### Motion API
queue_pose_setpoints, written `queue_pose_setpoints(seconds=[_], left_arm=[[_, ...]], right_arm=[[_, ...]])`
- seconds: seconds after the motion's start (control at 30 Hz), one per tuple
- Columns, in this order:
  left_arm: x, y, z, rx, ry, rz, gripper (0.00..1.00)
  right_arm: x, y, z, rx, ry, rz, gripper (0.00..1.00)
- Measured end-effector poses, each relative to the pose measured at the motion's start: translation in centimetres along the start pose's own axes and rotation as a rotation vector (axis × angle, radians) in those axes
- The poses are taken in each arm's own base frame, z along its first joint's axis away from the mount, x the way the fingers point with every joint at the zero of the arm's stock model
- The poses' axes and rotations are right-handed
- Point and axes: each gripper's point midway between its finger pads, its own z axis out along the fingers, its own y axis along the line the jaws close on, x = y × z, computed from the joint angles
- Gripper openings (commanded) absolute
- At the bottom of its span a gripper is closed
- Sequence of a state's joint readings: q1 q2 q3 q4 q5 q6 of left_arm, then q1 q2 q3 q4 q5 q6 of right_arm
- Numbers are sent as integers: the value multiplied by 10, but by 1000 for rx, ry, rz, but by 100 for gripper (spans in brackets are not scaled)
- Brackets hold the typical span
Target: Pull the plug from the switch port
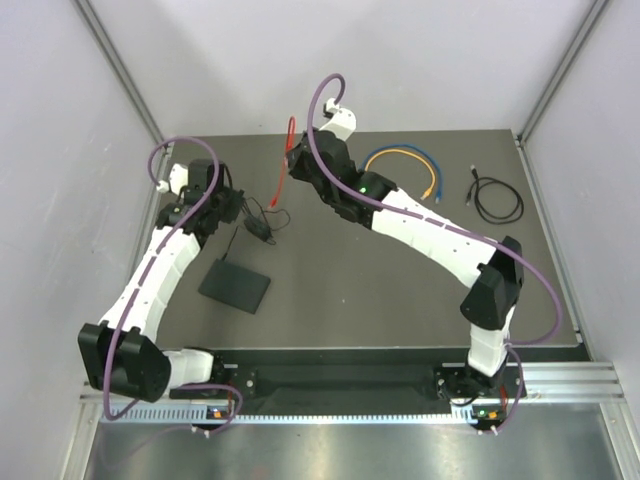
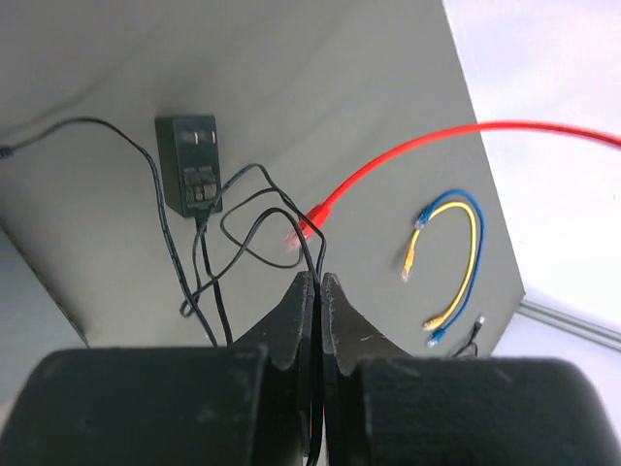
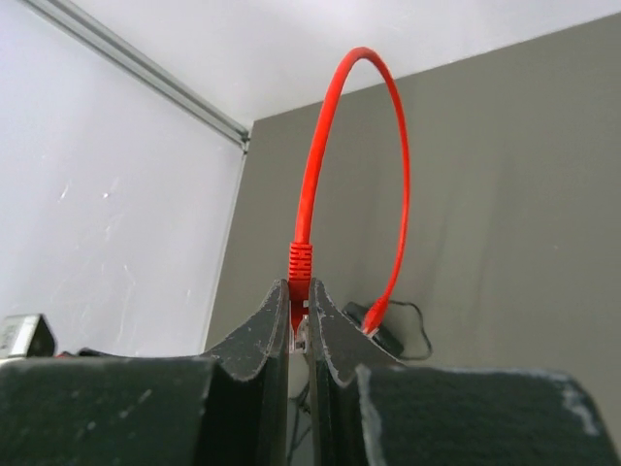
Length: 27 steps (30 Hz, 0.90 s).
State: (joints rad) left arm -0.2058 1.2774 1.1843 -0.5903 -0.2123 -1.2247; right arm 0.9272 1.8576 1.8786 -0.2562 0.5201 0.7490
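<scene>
The switch (image 1: 235,285), a flat black slab, lies on the dark mat at the front left, apart from both grippers. My right gripper (image 3: 301,283) is shut on the red plug (image 3: 300,260) of a red cable (image 1: 283,180), held up in the air at the mat's back (image 1: 293,160). From there the cable arches over, and its other plug (image 3: 376,316) hangs free by the power adapter (image 1: 262,230). My left gripper (image 2: 319,277) is shut on the adapter's thin black cord (image 2: 312,254), left of the adapter (image 1: 237,205). A thin black cord runs toward the switch's far edge.
A blue and yellow cable pair (image 1: 405,160) curls at the back middle, and a coiled black cable (image 1: 495,198) lies at the back right. White walls with metal rails close in the mat on three sides.
</scene>
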Motion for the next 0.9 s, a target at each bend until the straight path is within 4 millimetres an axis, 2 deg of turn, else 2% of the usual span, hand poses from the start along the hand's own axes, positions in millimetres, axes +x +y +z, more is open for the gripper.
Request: queue_pose_setpoints(seconds=[0.17,0.33,0.43,0.5,0.6,0.67,0.9], left_arm=[[-5,2,-8,15,-25,30,0],[-6,5,-8,16,-25,126,0],[-8,-2,-2,23,-15,220,0],[-7,-10,3,39,6,285,0],[-4,-19,8,62,39,355,0],[0,-23,11,76,65,386,0],[19,-24,16,118,169,433,0]], right_arm=[[1,-15,1,19,18,3,0],[-19,-42,-4,-27,15,-24,0],[-40,-83,-7,-80,34,-5,0],[-61,-121,-2,-89,28,21,0],[-79,-174,6,-87,30,54,0],[-81,-199,9,-113,59,87,0],[-69,-253,19,-205,180,185,0]])
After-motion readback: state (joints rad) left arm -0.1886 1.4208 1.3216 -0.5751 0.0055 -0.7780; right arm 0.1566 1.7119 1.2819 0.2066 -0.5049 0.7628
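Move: The right hand holds the red cable by one plug, high over the table. The blue and yellow cables already laid down are some 28 cm ahead of it, 30 cm to its right and 34 cm below. The black cable coil lies about 16 cm ahead and 56 cm right, the power adapter roughly 6 cm ahead and 11 cm left. From the left hand, the blue and yellow cables are about 29 cm ahead, 41 cm right and 23 cm lower. Still pinching the red cable's plug, the right hand swings it through the air towards the blue and yellow cables: some 23 cm right, about 9 cm forward and, mostly in the later half, 10 cm down, turning slightly counter-clockwise. The left hand keeps its grip on the black cord, shifting about 3 cm right and 2 cm forward while twisting roughly 25 degrees clockwise. ##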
